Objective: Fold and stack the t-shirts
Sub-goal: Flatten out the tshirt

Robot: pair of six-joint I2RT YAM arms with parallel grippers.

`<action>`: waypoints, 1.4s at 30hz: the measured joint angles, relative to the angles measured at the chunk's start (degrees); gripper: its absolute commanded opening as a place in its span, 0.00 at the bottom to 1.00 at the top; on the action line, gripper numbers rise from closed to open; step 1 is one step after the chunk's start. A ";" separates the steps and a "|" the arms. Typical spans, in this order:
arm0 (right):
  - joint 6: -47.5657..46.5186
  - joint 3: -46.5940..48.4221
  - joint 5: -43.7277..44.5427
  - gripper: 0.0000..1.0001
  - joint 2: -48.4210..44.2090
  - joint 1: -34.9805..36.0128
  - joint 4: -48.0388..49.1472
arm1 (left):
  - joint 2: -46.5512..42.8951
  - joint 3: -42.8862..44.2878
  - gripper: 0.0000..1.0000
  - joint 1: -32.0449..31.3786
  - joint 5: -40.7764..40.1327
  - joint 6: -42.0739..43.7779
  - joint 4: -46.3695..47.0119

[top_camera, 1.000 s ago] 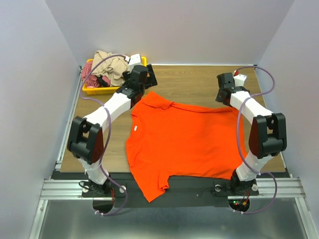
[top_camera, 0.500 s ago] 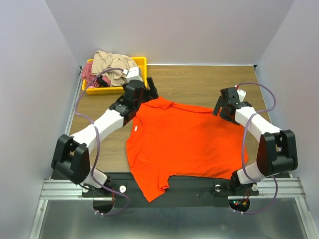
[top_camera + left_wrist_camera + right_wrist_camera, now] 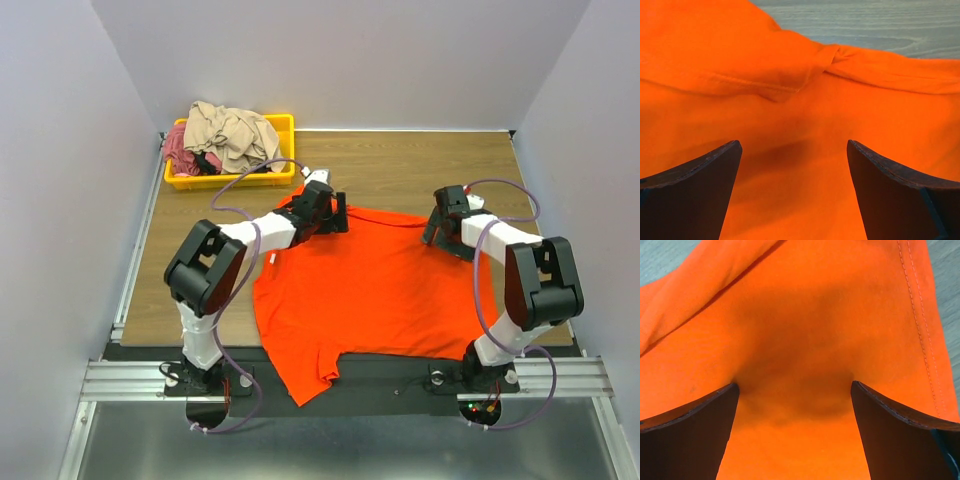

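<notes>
A bright orange-red t-shirt [image 3: 370, 290] lies spread flat on the wooden table, its near sleeve hanging over the front edge. My left gripper [image 3: 335, 212] is open over the shirt's far edge, by a folded hem; in the left wrist view [image 3: 794, 143] only orange cloth [image 3: 790, 100] lies between its fingers. My right gripper [image 3: 437, 225] is open low over the far right part; in the right wrist view [image 3: 794, 384] its tips rest at the shaded cloth [image 3: 815, 315]. A beige t-shirt [image 3: 225, 130] and a pink one [image 3: 177, 150] lie crumpled in the tray.
A yellow plastic tray [image 3: 232, 182] stands at the table's far left corner. Bare wood [image 3: 400, 165] runs along the back behind the shirt. Grey walls close in the left, right and far sides. Both arms' cables loop above the table.
My left gripper swung right, from beside the tray to the middle of the shirt's far edge. My right gripper came left and down onto the shirt's far right part. Both stayed open.
</notes>
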 measured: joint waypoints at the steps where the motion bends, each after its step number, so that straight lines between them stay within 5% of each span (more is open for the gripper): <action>1: 0.09 -0.04 -0.20 1.00 0.07 0.00 0.31 | 1.42 1.22 0.99 -0.09 0.02 -0.04 -0.22; 27: 0.55 -1.29 -1.36 1.00 0.26 0.00 4.46 | 30.71 52.19 0.99 5.99 -8.13 6.80 -8.57; 30: 0.50 -1.53 -1.36 1.00 0.15 0.00 4.85 | 27.63 50.16 0.99 6.54 -8.46 7.30 -8.96; 37: 0.46 -1.55 -1.46 1.00 0.17 0.00 5.03 | 5.35 15.02 0.99 5.20 -2.69 4.28 -2.73; 42: 0.46 -1.57 -1.49 1.00 0.17 0.00 5.09 | 2.91 9.11 0.99 2.89 0.35 3.13 -0.50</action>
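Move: The t-shirt lies spread under both open hands. For the left, the folded-over corner flap on the shirt's far edge is about 4 cm ahead and 6 cm left, some 4 cm below; the yellow bin stands about 16 cm ahead and 23 cm left. From the right hand, low over the shirt, that flap is some 31 cm left and 9 cm ahead; the shirt's right edge is level, 8 cm right. Fingers wide open, the left hand sweeps about 19 cm forward and slightly right, staying low over the t-shirt and out past its far edge, then lifts some 8 cm as the fingers tip up about 15 degrees, and swings quickly back some 14 cm to hover just ahead of its start; whether it rubs the cloth can't be seen. The right hand stays put, open fingertips down at the shirt's right part, creeping barely 1 cm forward. ##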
